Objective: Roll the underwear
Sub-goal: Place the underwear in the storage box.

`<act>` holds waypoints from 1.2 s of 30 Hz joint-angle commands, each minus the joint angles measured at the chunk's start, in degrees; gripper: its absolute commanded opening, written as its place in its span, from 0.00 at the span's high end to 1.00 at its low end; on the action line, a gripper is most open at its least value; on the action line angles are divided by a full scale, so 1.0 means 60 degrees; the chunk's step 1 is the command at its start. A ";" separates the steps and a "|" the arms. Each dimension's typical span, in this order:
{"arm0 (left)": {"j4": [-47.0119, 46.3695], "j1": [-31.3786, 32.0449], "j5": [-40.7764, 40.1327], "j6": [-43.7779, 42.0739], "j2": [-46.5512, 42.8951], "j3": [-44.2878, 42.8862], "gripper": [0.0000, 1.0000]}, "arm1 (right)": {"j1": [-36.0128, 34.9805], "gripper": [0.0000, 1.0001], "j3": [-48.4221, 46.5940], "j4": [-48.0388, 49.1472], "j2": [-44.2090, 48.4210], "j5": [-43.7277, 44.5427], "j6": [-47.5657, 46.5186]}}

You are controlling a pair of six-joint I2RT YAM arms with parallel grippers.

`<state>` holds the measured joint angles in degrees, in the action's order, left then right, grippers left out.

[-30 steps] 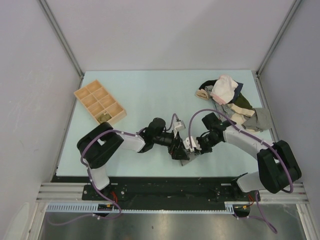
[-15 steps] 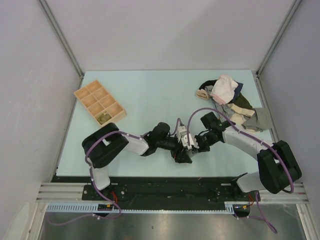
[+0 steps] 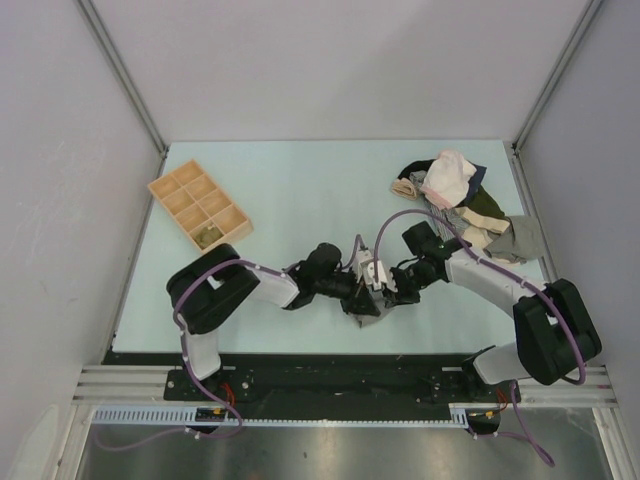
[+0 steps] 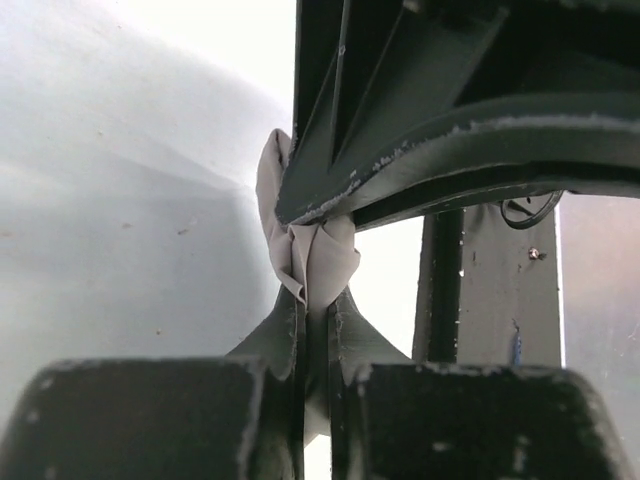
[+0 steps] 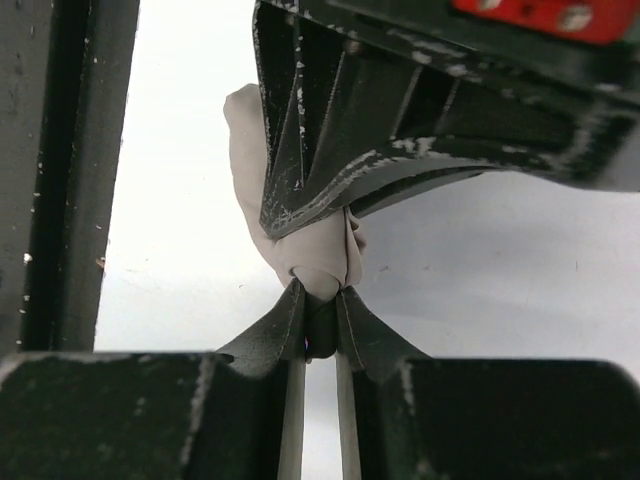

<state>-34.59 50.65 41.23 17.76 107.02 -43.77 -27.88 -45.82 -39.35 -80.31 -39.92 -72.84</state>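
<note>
The underwear (image 4: 315,255) is a small taupe-grey bundle of soft cloth, bunched between both grippers near the table's front middle. In the top view it is almost wholly hidden under the two gripper heads. My left gripper (image 3: 364,296) is shut on one end of it; the left wrist view shows cloth pinched between its fingertips (image 4: 290,330). My right gripper (image 3: 383,290) is shut on the other end; the right wrist view shows the underwear (image 5: 310,255) squeezed between its fingertips (image 5: 355,320). The two grippers face each other, nearly touching.
A tan compartment tray (image 3: 199,205) lies at the left with a small rolled item in one cell. A heap of mixed garments (image 3: 465,205), pink-white, dark and grey, lies at the back right. The table's front edge (image 3: 330,352) runs just below the grippers.
Both grippers drew in and shifted slightly away from the front edge, now meeting closer together. The flat grey cloth seen below them a second ago is now gathered up between them.
</note>
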 commanded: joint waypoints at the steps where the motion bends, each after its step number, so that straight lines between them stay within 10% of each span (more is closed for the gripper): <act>1: 0.0813 -0.0136 0.0071 -0.0455 -0.0609 -0.0118 1.00 | 0.0178 0.70 -0.0916 -0.0018 -0.0076 -0.0699 0.0858; 7: 0.2845 -0.0984 -0.0528 -0.1301 -0.2497 0.0307 1.00 | 0.0924 0.38 -0.2498 -0.0429 0.0040 -0.1065 0.2294; 17: 1.0493 -0.5538 -0.3237 -0.6370 -0.5049 -0.1537 1.00 | 0.1512 0.35 -0.2866 -0.1072 0.0188 -0.1769 0.2355; 25: 1.0995 -0.9303 -0.3398 -0.8057 -0.4260 -0.2899 1.00 | 0.1512 0.36 -0.2880 -0.1585 -0.0266 -0.1974 0.1828; 36: 1.0058 -1.0507 -0.4280 -0.8234 -0.1944 -0.4585 1.00 | 0.1277 0.37 -0.2866 -0.1732 -0.0765 -0.1784 0.1739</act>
<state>25.10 -9.78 16.69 -28.42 93.41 -68.05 -20.25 -61.84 -48.88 -84.33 -49.98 -61.60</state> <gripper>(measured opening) 0.057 0.632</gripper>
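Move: The left hand holds one end of the rolled underwear; the storage box's middle lies about 26 cm ahead of it and 48 cm to its left, roughly at finger height. The roll already in the box's near compartment is some 18 cm ahead and 45 cm left. From the right hand, the held underwear lies about 2 cm left and 1 cm back, at finger height, and the box some 25 cm ahead and 51 cm left. Left hand carries the underwear some 45 cm left, 25 forward over the storage box; right lets go, rising. ##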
